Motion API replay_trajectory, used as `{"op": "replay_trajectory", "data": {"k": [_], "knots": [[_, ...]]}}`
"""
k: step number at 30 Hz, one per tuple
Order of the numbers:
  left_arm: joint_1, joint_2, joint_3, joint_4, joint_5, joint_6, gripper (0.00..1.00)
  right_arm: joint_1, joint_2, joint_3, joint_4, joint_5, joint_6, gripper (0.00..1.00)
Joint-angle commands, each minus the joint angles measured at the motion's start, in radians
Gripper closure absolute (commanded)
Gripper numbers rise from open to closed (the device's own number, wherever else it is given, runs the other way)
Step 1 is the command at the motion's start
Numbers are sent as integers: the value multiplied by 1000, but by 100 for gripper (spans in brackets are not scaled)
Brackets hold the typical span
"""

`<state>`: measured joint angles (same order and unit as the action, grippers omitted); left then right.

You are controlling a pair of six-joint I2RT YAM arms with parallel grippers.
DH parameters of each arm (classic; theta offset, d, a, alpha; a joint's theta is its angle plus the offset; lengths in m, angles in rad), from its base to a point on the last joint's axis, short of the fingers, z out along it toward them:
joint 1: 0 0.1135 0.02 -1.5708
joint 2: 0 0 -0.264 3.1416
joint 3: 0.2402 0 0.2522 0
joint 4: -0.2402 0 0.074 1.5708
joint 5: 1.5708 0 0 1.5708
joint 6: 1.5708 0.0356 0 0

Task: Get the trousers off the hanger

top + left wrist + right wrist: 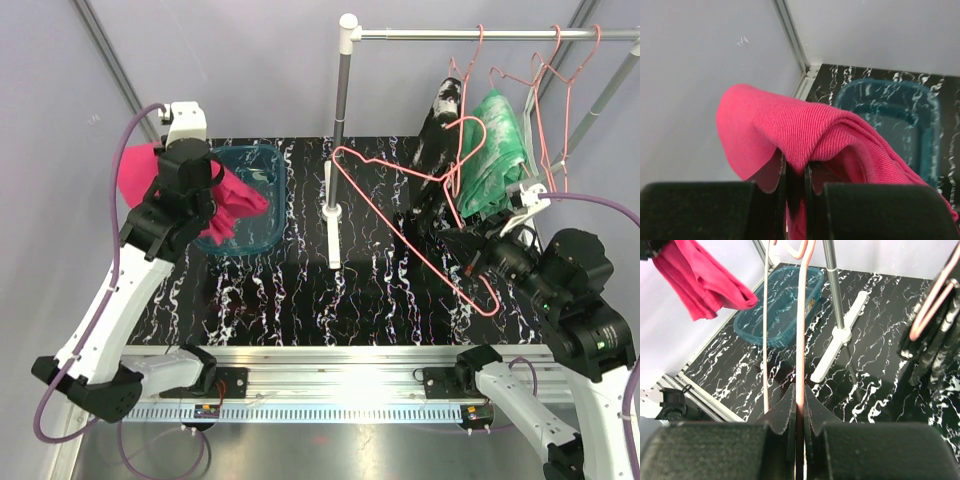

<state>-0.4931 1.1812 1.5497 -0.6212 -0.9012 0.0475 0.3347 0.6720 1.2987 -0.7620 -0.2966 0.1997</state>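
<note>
My left gripper (190, 175) (795, 172) is shut on the magenta-pink trousers (140, 175) (805, 132), holding them in the air over the left edge of a teal bin (250, 195). They also show in the right wrist view (700, 277). My right gripper (480, 262) (798, 397) is shut on an empty pink wire hanger (400, 215) (801, 330), held off the rail over the table. The black speckled trousers (435, 150) and the green-and-white trousers (492, 150) hang on pink hangers from the rail (480, 35).
The rack's grey upright post (340, 140) stands mid-table on a white foot (333, 235) (840, 340). The teal bin (785, 300) (900, 125) sits at the back left on the black marbled table (280, 300). Another empty pink hanger (570, 70) hangs at the far right.
</note>
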Motion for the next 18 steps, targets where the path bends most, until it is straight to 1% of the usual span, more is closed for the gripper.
{"op": "replay_trajectory", "data": {"k": [1,6,9,14,16,18], "knots": [[16,-103,-42,127,-13,47,100,4,-23,31,-33,36,-28,100],[34,-98,-118,176,7,138,100,4,-52,57,-76,50,-25,100],[56,-39,-132,196,39,163,100,4,-71,80,-100,51,-29,100],[94,144,-96,219,22,244,100,4,-83,122,-144,50,-45,100],[100,187,-96,274,41,281,100,4,-94,131,-154,47,-46,100],[111,251,-76,288,80,295,100,4,-100,139,-167,42,-46,100]]}}
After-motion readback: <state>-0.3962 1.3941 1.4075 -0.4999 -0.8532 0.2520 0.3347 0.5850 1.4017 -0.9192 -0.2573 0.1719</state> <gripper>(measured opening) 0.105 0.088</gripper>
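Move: The left hand, holding the pink trousers, has the blue bin about 12 cm ahead, 5 cm to its right and some 36 cm below; the rack foot is 8 cm ahead, 27 cm right and 40 cm below. From the right hand, which holds the empty hanger, the bin lies roughly 26 cm ahead, 40 cm left and 35 cm down. The black trousers hang 20 cm ahead of it, 3 cm left, 10 cm lower. Left hand lowers the pink trousers 10 cm and forward towards the bin; right draws its hanger back 5 cm. ##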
